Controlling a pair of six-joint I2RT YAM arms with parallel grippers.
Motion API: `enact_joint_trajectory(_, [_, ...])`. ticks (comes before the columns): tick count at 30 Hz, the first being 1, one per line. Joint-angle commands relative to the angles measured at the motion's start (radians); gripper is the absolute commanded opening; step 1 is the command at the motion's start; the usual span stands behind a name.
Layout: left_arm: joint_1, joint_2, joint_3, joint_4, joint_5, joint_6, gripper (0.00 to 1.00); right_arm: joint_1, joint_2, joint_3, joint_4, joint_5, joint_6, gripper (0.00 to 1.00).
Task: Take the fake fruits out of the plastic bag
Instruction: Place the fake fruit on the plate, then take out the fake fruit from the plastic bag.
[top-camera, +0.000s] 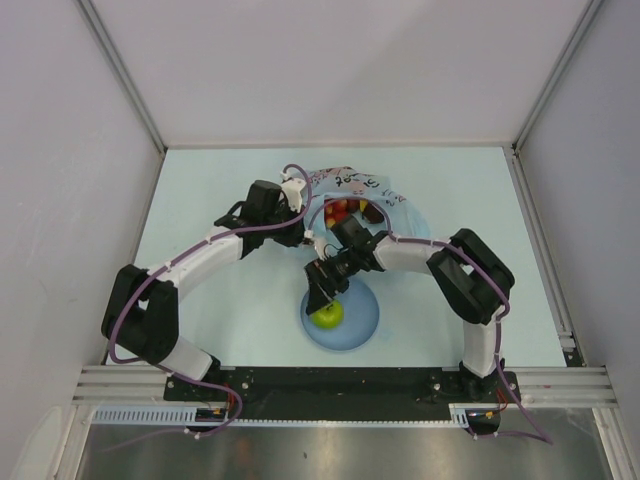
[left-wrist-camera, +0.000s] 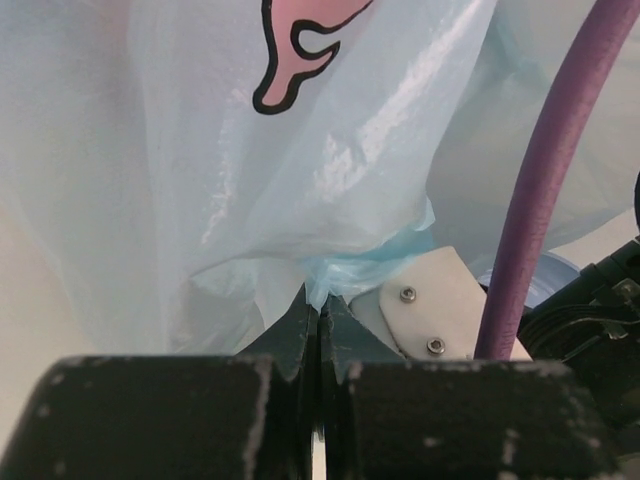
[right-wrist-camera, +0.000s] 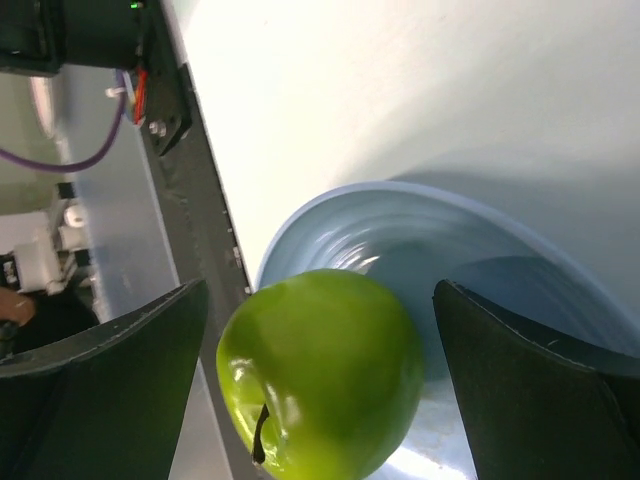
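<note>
The green apple (right-wrist-camera: 320, 370) lies on the round light-blue plate (right-wrist-camera: 400, 200), free between the wide-apart fingers of my right gripper (right-wrist-camera: 320, 285), which touch neither side of it. In the top view the right gripper (top-camera: 322, 297) hovers just above the apple (top-camera: 328, 314). Behind it lies the crinkly light-blue plastic bag (top-camera: 355, 190), with red and yellow fake fruits (top-camera: 345, 210) showing at its mouth. My left gripper (top-camera: 298, 232) is shut on a bunched edge of the bag (left-wrist-camera: 300, 150), pinched at its tips (left-wrist-camera: 320, 300).
The plate (top-camera: 362, 325) sits near the table's front edge, close to the black base rail (top-camera: 330, 385). A purple cable (left-wrist-camera: 540, 200) and the right arm's links (top-camera: 400, 250) cross in front of the bag. White walls enclose the table.
</note>
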Motion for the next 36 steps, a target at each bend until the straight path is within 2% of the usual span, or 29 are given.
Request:
enact_joint_trajectory(1, [0.004,-0.022,0.004,0.03,0.02,-0.009,0.0,-0.018,-0.041,0.055,-0.029,0.093,-0.063,1.0])
enact_joint_trajectory(9, [0.004,-0.008,0.024,0.03,0.019,-0.006,0.0,-0.031,-0.121,0.092,-0.047,0.079,-0.1,1.0])
enact_joint_trajectory(11, [0.004,0.004,0.038,0.028,0.019,-0.004,0.0,-0.025,-0.151,0.12,-0.102,0.05,-0.118,1.0])
enact_joint_trajectory(16, [0.004,0.015,0.066,0.027,0.02,-0.004,0.0,-0.02,-0.311,0.15,-0.312,0.047,-0.283,1.0])
enact_joint_trajectory(19, [0.004,0.012,0.066,0.028,0.019,-0.004,0.0,-0.05,-0.372,0.149,-0.365,0.107,-0.259,0.99])
enact_joint_trajectory(22, [0.004,0.0,0.064,0.022,0.011,-0.013,0.0,-0.141,-0.385,0.15,-0.319,0.136,-0.175,0.88])
enact_joint_trajectory(23, [0.004,-0.006,0.061,0.015,0.02,-0.007,0.0,-0.188,-0.383,0.149,-0.305,0.142,-0.126,0.79])
enact_joint_trajectory(26, [0.004,-0.003,0.086,-0.039,0.022,0.009,0.0,-0.21,-0.366,0.149,-0.242,0.278,-0.133,0.63])
enact_joint_trajectory(29, [0.004,0.0,0.142,-0.112,0.039,0.063,0.0,-0.215,-0.351,0.15,-0.175,0.442,-0.176,0.52])
enact_joint_trajectory(30, [0.004,0.0,0.159,-0.135,0.081,0.088,0.0,-0.216,-0.339,0.15,-0.147,0.535,-0.201,0.5])
enact_joint_trajectory(32, [0.002,0.001,0.201,-0.201,0.093,0.155,0.0,-0.227,-0.284,0.15,-0.118,0.597,-0.212,0.47])
enact_joint_trajectory(36, [-0.002,-0.035,0.187,-0.237,0.024,0.269,0.0,-0.261,-0.187,0.155,0.008,0.732,-0.132,0.44])
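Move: From the right hand, whose open fingers straddle the green apple, the red and orange fruits in the bag's mouth lie about 21 cm ahead, 6 cm to the right and 3 cm lower; a dark fruit is some 7 cm to the right of them. The apple sits about 3 cm back, 2 cm right and 2 cm down, the plate's middle 3 cm back, 5 cm right and 5 cm down. From the left hand the red fruits are roughly 6 cm ahead, 9 right, 10 down. Left fingers keep their pinch on the bag's edge, drawing it up some 4 cm only at the end. The right hand, open, leaves the apple, easing forward, rising steeply to about 14 cm, then sweeping forward and right over to the bag's mouth, already sinking again as its fingers close to about half and swing clockwise to point more forward. ##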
